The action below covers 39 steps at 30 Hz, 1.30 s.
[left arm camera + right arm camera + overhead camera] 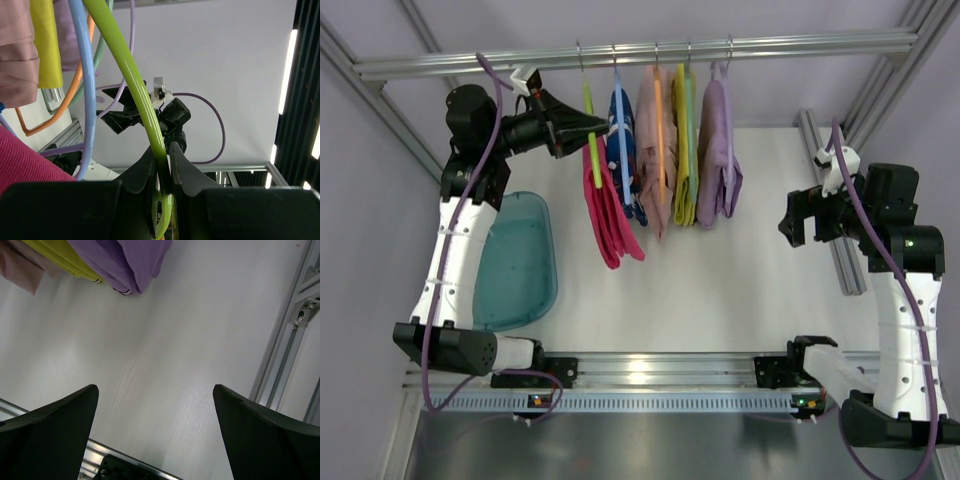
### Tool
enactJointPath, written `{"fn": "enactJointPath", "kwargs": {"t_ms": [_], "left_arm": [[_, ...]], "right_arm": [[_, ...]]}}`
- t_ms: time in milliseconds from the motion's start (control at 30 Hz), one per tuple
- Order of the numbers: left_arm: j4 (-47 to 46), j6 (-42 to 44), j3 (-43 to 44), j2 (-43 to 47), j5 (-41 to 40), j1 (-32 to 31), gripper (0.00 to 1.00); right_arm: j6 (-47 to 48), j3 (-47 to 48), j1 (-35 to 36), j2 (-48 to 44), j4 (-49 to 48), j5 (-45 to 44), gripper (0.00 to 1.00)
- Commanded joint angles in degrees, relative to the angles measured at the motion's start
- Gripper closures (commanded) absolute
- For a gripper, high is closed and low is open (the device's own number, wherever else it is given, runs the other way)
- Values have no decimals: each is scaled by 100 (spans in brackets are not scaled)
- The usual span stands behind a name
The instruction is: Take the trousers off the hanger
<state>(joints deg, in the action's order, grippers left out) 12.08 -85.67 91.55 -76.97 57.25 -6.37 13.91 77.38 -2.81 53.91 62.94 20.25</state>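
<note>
The magenta-pink trousers [608,215] hang from the lime-green hanger [590,125], the leftmost one on the rail. My left gripper [602,124] reaches in from the left at hanger height and is shut on the hanger's green bar. In the left wrist view both black fingers [187,170] pinch the green hanger [132,75] at the left gripper [161,147], and a corner of the trousers [25,160] shows at lower left. My right gripper [790,222] hovers over the table at the right, apart from the garments. It stands wide open, with only bare table between the tips of the right gripper [155,387].
On the metal rail [640,52] also hang a patterned garment on a blue hanger [623,140], a peach-pink garment [655,165], a yellow one [685,170] and a lilac one [720,160]. A teal tray [520,260] lies at left. An aluminium profile [830,200] runs along the right.
</note>
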Motion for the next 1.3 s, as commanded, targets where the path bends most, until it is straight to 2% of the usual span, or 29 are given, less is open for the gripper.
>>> {"fn": "enactJointPath", "kwargs": {"t_ms": [0, 133, 233, 467, 600, 733, 833, 1033, 1067, 1133, 1267], "left_arm": [[-2007, 209, 654, 59, -654, 75, 100], [-2945, 217, 487, 287, -847, 75, 100], [-3009, 200, 513, 367, -900, 75, 100], [-3001, 270, 101, 717, -760, 75, 100], [-2825, 463, -784, 1130, -593, 75, 100], [-2763, 656, -1891, 1719, -663, 66, 100], [-2763, 937, -2394, 2115, -654, 66, 100], [-2755, 1693, -2870, 2775, -602, 66, 100], [-2754, 1746, -3010, 2906, -567, 66, 100], [-2754, 1974, -3160, 3116, -540, 57, 100], [-2607, 2466, -3371, 3434, -426, 57, 100]], "right_arm": [[68, 207, -44, -21, -185, 40, 1], [50, 207, -44, 14, -194, 75, 1], [-2, 251, -44, 49, -203, 128, 1], [-415, 865, -44, 146, -308, 1057, 1], [-1003, 1409, -44, 286, -694, 1622, 1], [-2108, 1560, -9, 444, -1580, 2043, 1], [-2785, 1683, 131, 760, -2081, 2299, 1], [-3632, 2069, 1018, 1507, -2865, 2256, 1], [-3693, 2192, 1332, 1743, -2918, 2133, 1], [-3816, 2649, 1703, 2008, -3050, 1957, 1], [-3958, 3719, 2913, 2868, -3156, 1553, 1]]}}
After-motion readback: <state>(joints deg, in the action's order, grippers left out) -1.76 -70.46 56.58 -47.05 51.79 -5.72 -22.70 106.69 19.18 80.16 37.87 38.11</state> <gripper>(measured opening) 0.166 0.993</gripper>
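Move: My left hand already grips the front arm of the green hanger, still hooked on the rail; its magenta trousers hang about 15 cm below my grip, 2 cm back and 3 cm right. The navy trousers are some 5 cm right of my left hand, 1 cm ahead and 13 cm down. From my open right hand the magenta trousers lie roughly 33 cm left, 4 cm ahead and 5 cm up; the purple trousers 14 cm left, 7 cm ahead, 8 cm up. Keeping my grip on the green hanger, I raise my left hand nearly 3 cm to unhook it, then draw it back about 9 cm and down 10 cm, away from the rail. Meanwhile I swing my open right hand left and up, later also forward, rolling it about 35 degrees, towards the magenta trousers and up against the purple hanger. ##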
